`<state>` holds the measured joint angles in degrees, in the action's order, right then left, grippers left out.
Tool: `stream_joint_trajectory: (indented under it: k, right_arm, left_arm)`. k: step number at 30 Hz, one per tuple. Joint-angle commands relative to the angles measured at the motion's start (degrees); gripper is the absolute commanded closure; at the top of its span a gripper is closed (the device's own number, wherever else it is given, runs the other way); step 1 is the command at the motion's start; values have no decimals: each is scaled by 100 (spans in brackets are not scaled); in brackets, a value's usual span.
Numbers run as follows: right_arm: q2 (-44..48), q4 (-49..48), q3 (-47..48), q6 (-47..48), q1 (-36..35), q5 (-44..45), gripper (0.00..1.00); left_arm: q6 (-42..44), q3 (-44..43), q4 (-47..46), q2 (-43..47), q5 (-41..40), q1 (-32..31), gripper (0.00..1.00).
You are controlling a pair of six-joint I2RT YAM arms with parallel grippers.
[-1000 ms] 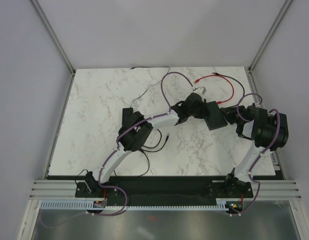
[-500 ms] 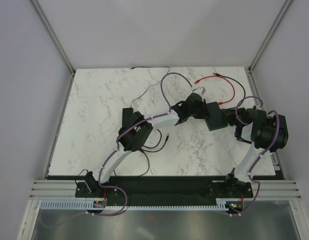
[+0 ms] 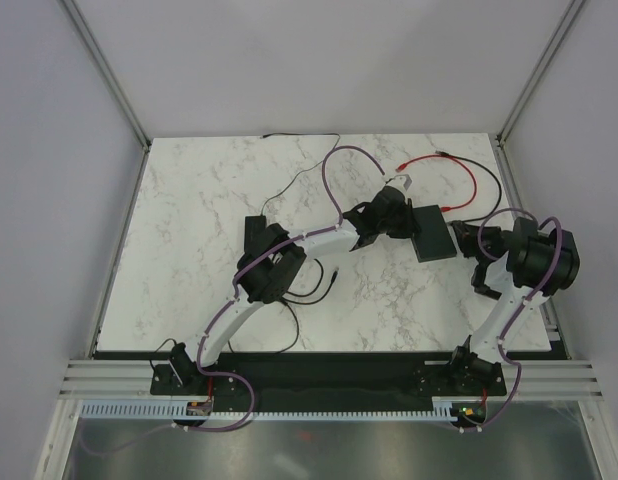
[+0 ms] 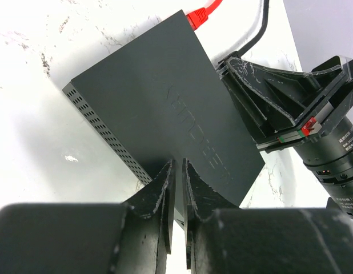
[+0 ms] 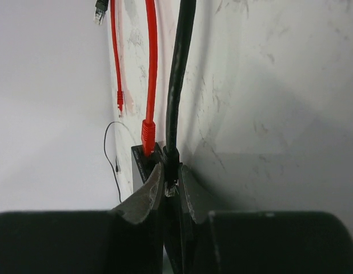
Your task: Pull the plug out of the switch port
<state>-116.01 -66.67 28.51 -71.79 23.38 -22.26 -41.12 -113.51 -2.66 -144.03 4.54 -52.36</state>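
Observation:
The flat black switch box [image 3: 434, 232] lies on the marble, right of centre. My left gripper [image 3: 403, 222] is shut on its near edge [image 4: 177, 166]. At the opposite edge a red plug [image 5: 148, 134] sits in one socket. Beside it is the black plug [image 5: 172, 165] on a thick black cable [image 5: 182, 68], with my right gripper [image 5: 172, 178] shut on it. The right fingers [image 4: 268, 97] show past the box in the left wrist view. The switch port under the black plug is hidden by the plug and the fingers, so I cannot tell whether the plug is seated.
A red cable [image 3: 467, 180] loops behind the switch to a loose red end [image 3: 397, 162]. A second black box [image 3: 257, 232] and thin black wires [image 3: 314, 290] lie by the left arm. Frame posts and the table's right edge [image 3: 524, 230] stand close to the right arm.
My right gripper has moved slightly right, away from the switch's edge, still closed on the black plug. The red cable loop has shifted slightly. The left gripper has stayed put.

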Motion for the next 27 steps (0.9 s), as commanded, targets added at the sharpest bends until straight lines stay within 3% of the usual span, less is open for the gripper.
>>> stream_joint_trajectory:
  k: [1, 11, 20, 27]
  right_arm:
    - [16, 66, 57, 260, 62, 222, 100]
    - [727, 838, 32, 710, 35, 345, 100]
    - [3047, 3271, 40, 2186, 158, 1083, 100]
    - [3988, 3811, 233, 2468, 238, 786, 100]
  left_arm:
    - [-19, -31, 626, -187, -155, -55, 83]
    - [61, -39, 643, -196, -225, -64, 83]
    - [280, 110, 609, 85, -339, -64, 83]
    - [473, 312, 503, 331, -401, -64, 82]
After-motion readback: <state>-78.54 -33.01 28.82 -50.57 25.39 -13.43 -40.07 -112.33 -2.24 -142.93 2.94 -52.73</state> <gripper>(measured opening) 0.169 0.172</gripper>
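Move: The plug, just clear of its port, is already pinched in the right hand's fingers. From this hand the switch's middle lies about 7 cm to the left and 3 cm back, level with it. The red plug still in the switch is some 4 cm ahead and 3 cm left, and the black cable's far plug is about 18 cm ahead and 4 cm left. From the left hand the held plug is some 12 cm to the right and 3 cm ahead. Keeping its pinch, the right hand lifts the plug about 11 cm, up and rightward away from the switch, rolling. ##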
